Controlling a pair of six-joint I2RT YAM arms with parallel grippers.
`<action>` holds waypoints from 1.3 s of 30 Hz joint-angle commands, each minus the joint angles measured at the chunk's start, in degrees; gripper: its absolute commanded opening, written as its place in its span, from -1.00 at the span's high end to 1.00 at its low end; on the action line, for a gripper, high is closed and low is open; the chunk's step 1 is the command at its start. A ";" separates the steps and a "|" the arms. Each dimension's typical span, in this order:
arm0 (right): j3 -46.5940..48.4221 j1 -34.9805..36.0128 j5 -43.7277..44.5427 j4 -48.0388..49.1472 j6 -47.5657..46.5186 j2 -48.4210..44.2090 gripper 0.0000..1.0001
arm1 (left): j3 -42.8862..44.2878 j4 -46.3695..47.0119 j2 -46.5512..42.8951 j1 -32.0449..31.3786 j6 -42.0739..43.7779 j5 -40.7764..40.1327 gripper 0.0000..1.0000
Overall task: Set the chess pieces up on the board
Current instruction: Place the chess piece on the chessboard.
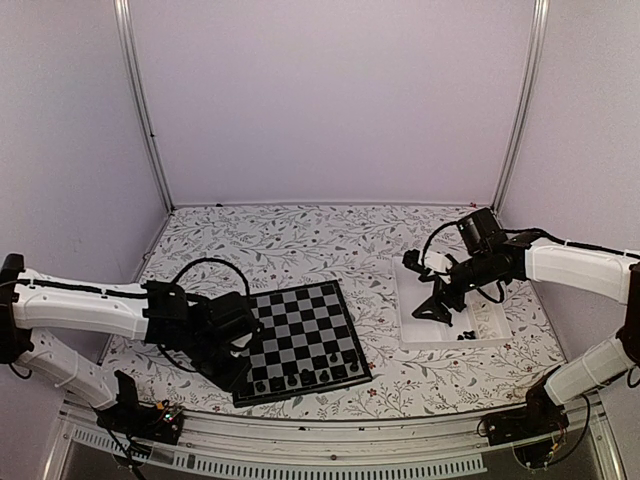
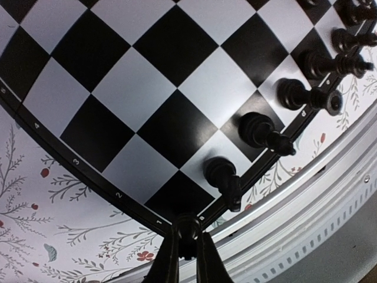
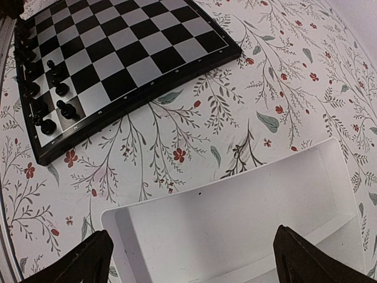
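Note:
The board (image 1: 305, 325) lies near the table's front, left of centre. Several black chess pieces (image 1: 306, 379) stand along its near edge, and in the left wrist view they (image 2: 259, 131) line the right border. My left gripper (image 2: 187, 236) is shut on a black chess piece (image 2: 187, 227) over the board's (image 2: 147, 88) near-left corner; whether it rests there I cannot tell. My right gripper (image 3: 194, 265) hangs open over the white tray (image 3: 235, 218) with nothing between its fingers. A few more black pieces (image 1: 468, 333) lie in the tray's near end.
The white tray (image 1: 410, 325) sits right of the board on the floral tablecloth. A metal rail (image 2: 306, 218) runs along the table's front edge just beyond the board's corner. The right wrist view shows the board (image 3: 118, 53) at upper left with pieces (image 3: 47, 82) on it.

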 commanded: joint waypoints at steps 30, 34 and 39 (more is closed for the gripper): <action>-0.01 -0.23 -0.62 0.76 0.03 0.21 -0.98 | 2.42 0.02 4.07 -0.95 0.98 -3.64 0.54; 0.08 -0.21 -0.70 0.62 0.12 -0.06 -0.98 | 2.83 -0.38 3.92 -0.95 0.77 -4.73 0.46; 1.09 -0.35 0.85 0.16 0.87 -1.28 -0.98 | 6.65 -3.32 2.42 -1.38 1.67 -4.91 0.30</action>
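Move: The left gripper, pointing down, still grips the dark chess piece near the board's near-left corner. The centre of its empty dark corner square lies about 1 cm ahead, 1 cm to the right and 5 cm below. The first standing piece is about 2 cm ahead and 5 cm right, the second some 3 cm ahead and 9 cm right, their middles a little below. From the idle right gripper, that square lies roughly 44 cm left, 17 cm back and 11 cm down. Lower the left gripper about 1 cm to stand the held piece on the corner square, easing it a little forward and right over the square's middle while the gripper stays pointing down. Then spread the fingers to about a third open so they let go of the piece, and begin to rise, by roughly half a centimetre. ##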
